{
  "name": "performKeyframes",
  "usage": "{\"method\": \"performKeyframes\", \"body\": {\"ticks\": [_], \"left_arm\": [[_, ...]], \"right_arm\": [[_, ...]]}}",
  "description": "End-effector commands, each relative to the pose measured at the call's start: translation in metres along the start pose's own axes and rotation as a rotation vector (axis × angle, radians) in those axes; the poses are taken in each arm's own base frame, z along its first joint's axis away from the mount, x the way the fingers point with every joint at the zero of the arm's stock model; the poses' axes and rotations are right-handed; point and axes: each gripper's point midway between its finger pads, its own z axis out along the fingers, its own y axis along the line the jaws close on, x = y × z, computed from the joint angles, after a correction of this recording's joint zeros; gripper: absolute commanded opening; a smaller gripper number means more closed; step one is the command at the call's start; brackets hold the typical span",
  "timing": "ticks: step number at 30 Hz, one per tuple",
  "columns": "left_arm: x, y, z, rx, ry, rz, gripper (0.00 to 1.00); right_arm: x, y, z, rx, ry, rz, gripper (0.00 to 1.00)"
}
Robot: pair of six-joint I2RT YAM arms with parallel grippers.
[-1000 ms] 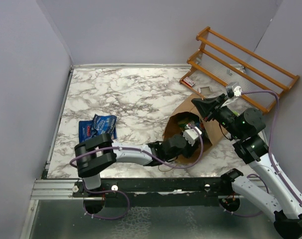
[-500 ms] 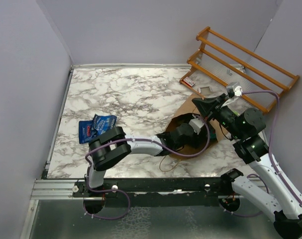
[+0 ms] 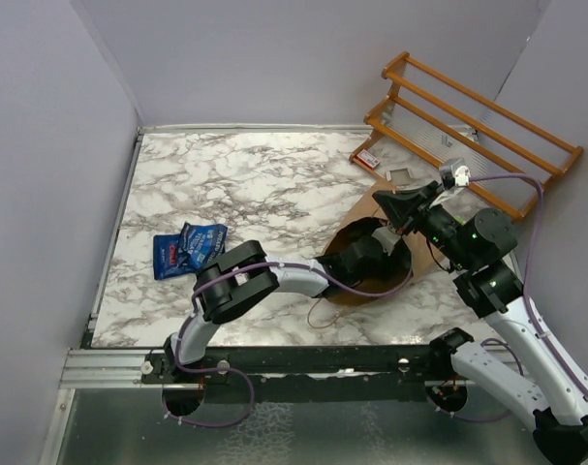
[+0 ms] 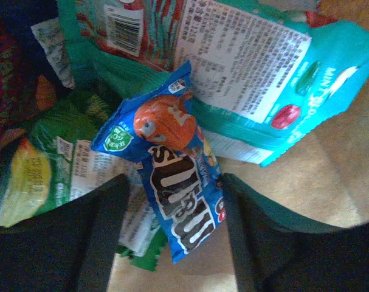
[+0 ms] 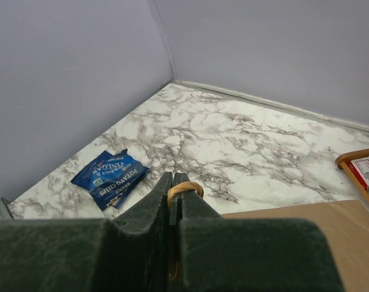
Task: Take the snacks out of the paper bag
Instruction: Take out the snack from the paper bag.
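Note:
The brown paper bag (image 3: 361, 208) lies on its side at centre right, mouth toward the arms. My left gripper (image 3: 376, 244) is inside that mouth. In the left wrist view it (image 4: 172, 243) is open, its dark fingers (image 4: 81, 243) standing either side of a blue snack packet (image 4: 178, 182) with an orange figure, not pressing on it. A teal packet (image 4: 245, 61) and a green one (image 4: 44, 164) lie behind it. My right gripper (image 5: 175, 182) is shut on the bag's twisted-paper handle (image 5: 185, 188), above the bag's top edge (image 3: 388, 201). A blue packet lies on the marble at left.
A wooden slatted rack (image 3: 468, 126) leans in the far right corner, just behind the bag. Grey walls close in the marble table (image 3: 255, 184) at the back and on both sides. The blue packet lies near the left wall.
My left arm has stretched further right, taking its gripper from the bag's mouth to deep inside. The right gripper has stayed shut on the handle.

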Motion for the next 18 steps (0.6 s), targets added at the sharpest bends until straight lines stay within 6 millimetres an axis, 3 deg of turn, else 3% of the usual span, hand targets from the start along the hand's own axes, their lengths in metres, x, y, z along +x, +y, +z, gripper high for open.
{"method": "performKeyframes", "body": {"ticks": [1,11,18], "left_arm": [[0.013,0.010,0.009,-0.027,0.054,0.018,0.57],[-0.033,0.004,-0.030,0.019,-0.005,-0.015,0.00],[-0.038,0.003,-0.063,0.058,-0.006,-0.051,0.00]], "right_arm": [[-0.015,0.002,-0.004,0.005,-0.034,-0.018,0.02],[-0.014,0.000,-0.003,0.016,-0.034,-0.024,0.02],[-0.016,-0.001,-0.004,0.023,-0.035,-0.034,0.02]]}}
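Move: The small blue M&M's packet lies right before my open left fingers inside the paper bag, about 2 cm farther forward, 2 cm to the right and 1 cm lower. The teal candy bag is roughly 2 cm ahead and 8 cm to the right of my left hand, the green snack about 6 cm ahead and 1 cm left, both slightly lower. From my right hand the packet is some 8 cm right, 2 cm forward and 27 cm below. I nudge my left hand about 1 cm forward and shut the fingers from wide open onto the lower half of the M&M's packet, pinching it. With the grip closing I reverse and draw the packet away from the other snacks, about 3 cm up and 3 cm left, easing slightly back. My right hand stays put, still holding the bag by its handle. ##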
